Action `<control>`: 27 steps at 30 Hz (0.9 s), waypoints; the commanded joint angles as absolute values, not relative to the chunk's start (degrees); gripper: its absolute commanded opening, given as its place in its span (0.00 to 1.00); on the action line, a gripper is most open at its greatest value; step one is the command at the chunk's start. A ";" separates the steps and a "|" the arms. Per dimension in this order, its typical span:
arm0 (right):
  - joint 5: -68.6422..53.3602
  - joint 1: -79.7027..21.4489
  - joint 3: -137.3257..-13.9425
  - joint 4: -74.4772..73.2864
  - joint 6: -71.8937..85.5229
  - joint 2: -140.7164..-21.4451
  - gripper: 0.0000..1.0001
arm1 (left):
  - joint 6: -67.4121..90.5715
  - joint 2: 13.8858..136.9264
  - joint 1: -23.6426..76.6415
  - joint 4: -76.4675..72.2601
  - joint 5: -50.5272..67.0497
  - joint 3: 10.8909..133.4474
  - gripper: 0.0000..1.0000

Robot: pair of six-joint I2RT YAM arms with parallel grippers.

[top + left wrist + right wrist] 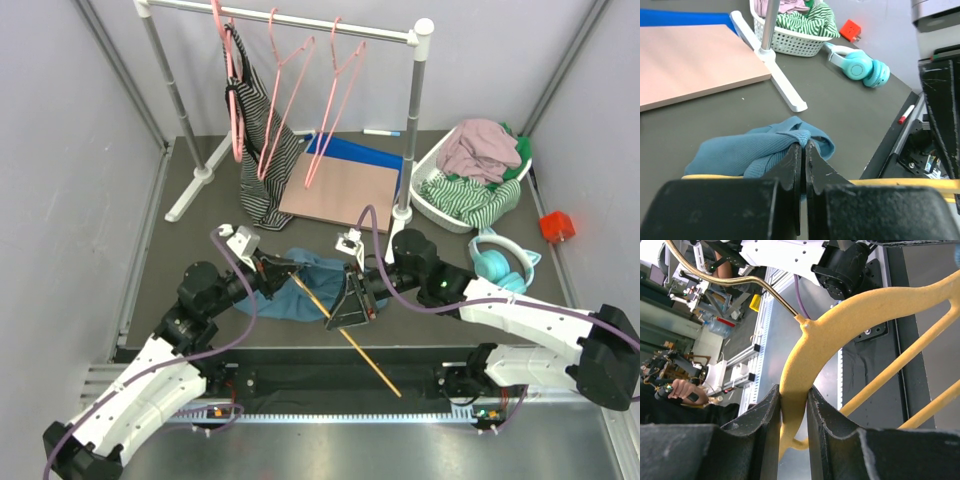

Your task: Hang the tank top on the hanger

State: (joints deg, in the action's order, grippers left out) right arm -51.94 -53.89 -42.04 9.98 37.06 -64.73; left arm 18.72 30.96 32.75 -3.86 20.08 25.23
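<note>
The teal-blue tank top (305, 290) hangs bunched over the dark table in front of both arms. My left gripper (288, 272) is shut on a ribbed fold of it; in the left wrist view the jaws (803, 146) pinch the tank top (740, 155) at its edge. The yellow-orange hanger (365, 358) slants from the cloth toward the near edge. My right gripper (345, 312) is shut on it. In the right wrist view the jaws (794, 399) clamp the hanger (855, 322) at its curved shoulder below the metal hook (735, 282). A hanger bar (905, 184) crosses under the left fingers.
A white clothes rack (412, 120) with pink hangers (335, 95) and a striped garment (262, 150) stands at the back. Beneath it lie a pink board (340, 190) and a blue sheet (355, 152). At the right are a white basket (428, 195) of clothes, teal headphones (500, 262) and a red block (556, 226).
</note>
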 commanded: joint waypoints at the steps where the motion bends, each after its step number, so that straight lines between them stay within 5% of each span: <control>1: -52.56 -54.76 -42.71 14.24 35.51 -64.07 0.00 | 19.07 29.97 32.70 -7.56 21.97 27.25 0.04; 3: -52.56 -54.76 -42.54 14.59 35.59 -63.46 0.00 | 18.90 30.23 32.70 -7.30 21.97 27.25 0.21; 5: -52.38 -54.76 -42.28 14.94 35.60 -62.85 0.00 | 19.16 29.97 32.70 -7.12 21.71 27.51 0.58; 8: -51.95 -54.76 -41.93 15.73 35.95 -62.40 0.00 | 18.99 28.92 32.78 -6.42 20.40 28.21 0.81; 10: -51.94 -54.76 -41.84 16.26 35.95 -62.31 0.00 | 18.81 27.60 32.78 -5.89 19.78 28.82 0.89; 19: -51.15 -54.67 -41.31 19.51 37.00 -62.75 0.00 | 18.19 19.43 32.78 -0.97 10.03 28.57 0.95; 27: -50.45 -54.49 -41.84 20.65 37.70 -62.58 0.00 | 18.72 13.89 32.70 2.82 2.63 26.99 0.89</control>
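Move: The hanger lies with its middle about 10 cm back and 9 cm to the right of the left hand, which is roughly level with it, and its middle sits right in the right hand's grip. The bulk of the blue tank top lies about 4 cm ahead, 2 cm right and 11 cm below the left hand; from the right hand it is some 14 cm ahead, 6 cm left and 11 cm down. The pink board is roughly 28 cm ahead of the left hand, 9 cm right and 16 cm below. The tank top's shoulder, pinched at the hanger's far arm, is let go where it is: the left fingers spread almost fully before the hand leaves. That hand then lifts about 6 cm and swings some 5 cm left, away from the hanger, turning about 15 degrees counter-clockwise as its fingers tip up a little. The right hand keeps its grip near the hanger's neck and holds almost still. ##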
